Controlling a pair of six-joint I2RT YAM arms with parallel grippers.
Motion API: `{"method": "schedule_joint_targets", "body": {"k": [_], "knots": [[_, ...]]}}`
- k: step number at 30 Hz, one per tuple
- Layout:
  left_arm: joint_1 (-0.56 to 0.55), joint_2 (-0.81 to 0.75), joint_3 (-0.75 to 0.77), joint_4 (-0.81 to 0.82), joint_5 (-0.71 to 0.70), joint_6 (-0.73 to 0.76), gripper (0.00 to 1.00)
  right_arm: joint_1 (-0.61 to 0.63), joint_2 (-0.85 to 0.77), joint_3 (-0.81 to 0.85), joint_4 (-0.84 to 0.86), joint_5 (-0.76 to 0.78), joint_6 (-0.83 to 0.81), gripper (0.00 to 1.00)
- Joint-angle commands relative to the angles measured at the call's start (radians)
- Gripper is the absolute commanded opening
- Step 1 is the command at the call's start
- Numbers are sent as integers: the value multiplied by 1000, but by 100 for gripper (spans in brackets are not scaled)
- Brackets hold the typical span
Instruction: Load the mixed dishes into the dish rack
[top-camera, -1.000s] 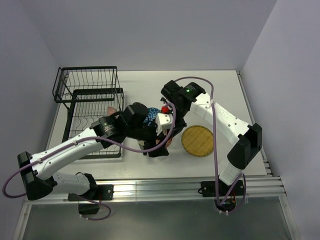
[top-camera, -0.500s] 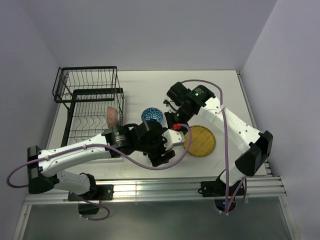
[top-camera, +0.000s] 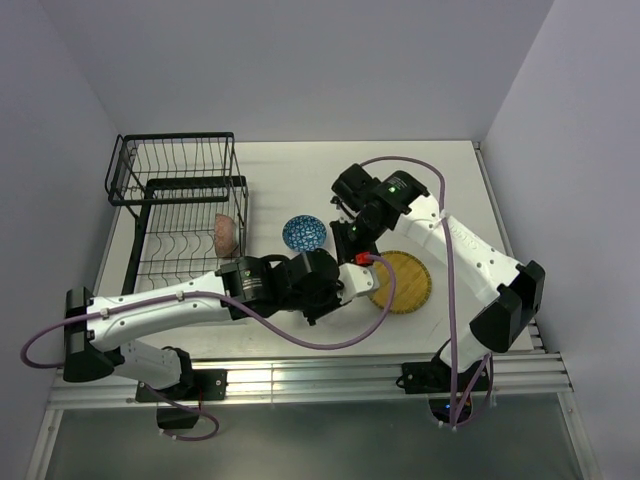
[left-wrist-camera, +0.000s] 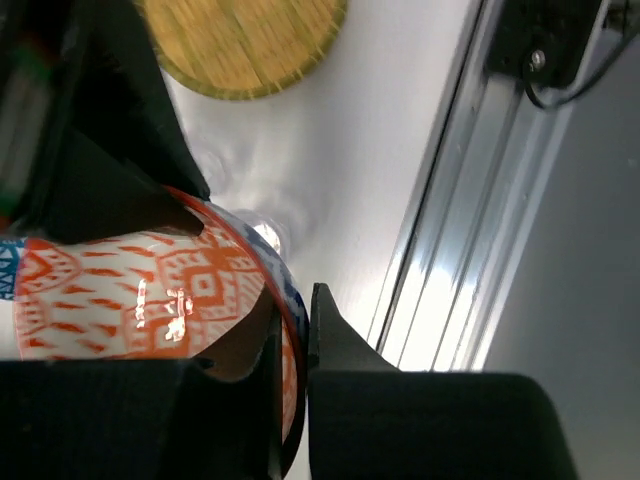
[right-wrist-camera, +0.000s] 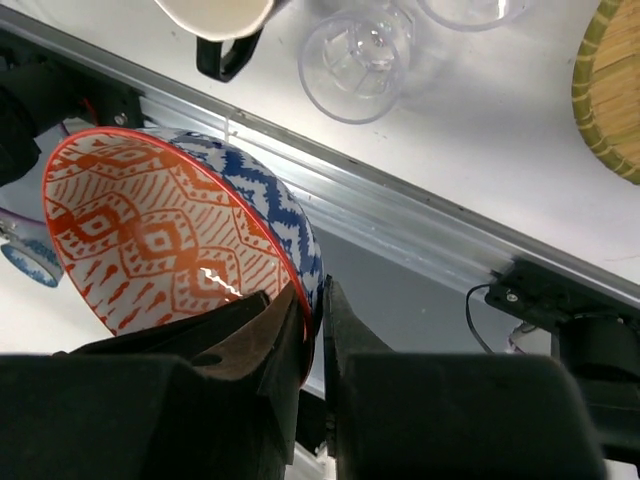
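Note:
An orange-red bowl (right-wrist-camera: 150, 240), blue on its outside, hangs tilted above the table. Its rim is pinched by both grippers. My right gripper (right-wrist-camera: 315, 290) is shut on one part of the rim. My left gripper (left-wrist-camera: 295, 300) is shut on another part of the same bowl (left-wrist-camera: 150, 290). From above, both grippers (top-camera: 348, 258) meet beside the yellow plate (top-camera: 402, 282) and hide this bowl. A blue bowl (top-camera: 305, 233) rests on the table to their left. The dish rack (top-camera: 150, 185) stands at far left with a pale bowl (top-camera: 227, 235) on edge in its lower tier.
The right wrist view shows a dark mug (right-wrist-camera: 215, 15) and two clear glasses (right-wrist-camera: 360, 65) on the table beyond the held bowl. The metal rail (top-camera: 330, 375) runs along the table's near edge. The left forearm (top-camera: 170, 305) lies across the table in front of the rack.
My left gripper turned and sank slightly beside the right gripper, and closed on the orange-red bowl's rim. The right gripper shifted slightly nearer.

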Motion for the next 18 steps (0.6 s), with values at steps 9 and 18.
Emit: {"method": "schedule_joint_targets", "body": {"k": [9, 18], "knots": [[281, -414, -322, 253, 163, -307, 0, -77, -36, 238, -100, 44, -7, 60], [691, -620, -509, 422, 462, -437, 0, -226, -87, 221, -85, -27, -53, 58]]}}
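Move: Both grippers have hold of the orange bowl, its middle about 3 cm ahead of the left hand and 1 cm to its right, and 2 cm back and 4 cm left of the right hand. The dish rack's middle is some 30 cm left, 20 cm ahead and 14 cm below the left hand. The mug is roughly 12 cm ahead, 8 cm left and 17 cm below it; the blue bowl, 25 cm ahead, 5 cm left and 18 cm below. Open the right gripper to hand over the orange bowl and draw it clear, up and forward about 7 cm each way, easing right at the end. Keep the left fingers pinched on the rim and swing the bowl about 13 cm left and 7 cm forward towards the dish rack, dipping slightly before rising, wrist turning counter-clockwise as the fingers tip up nearer level. ##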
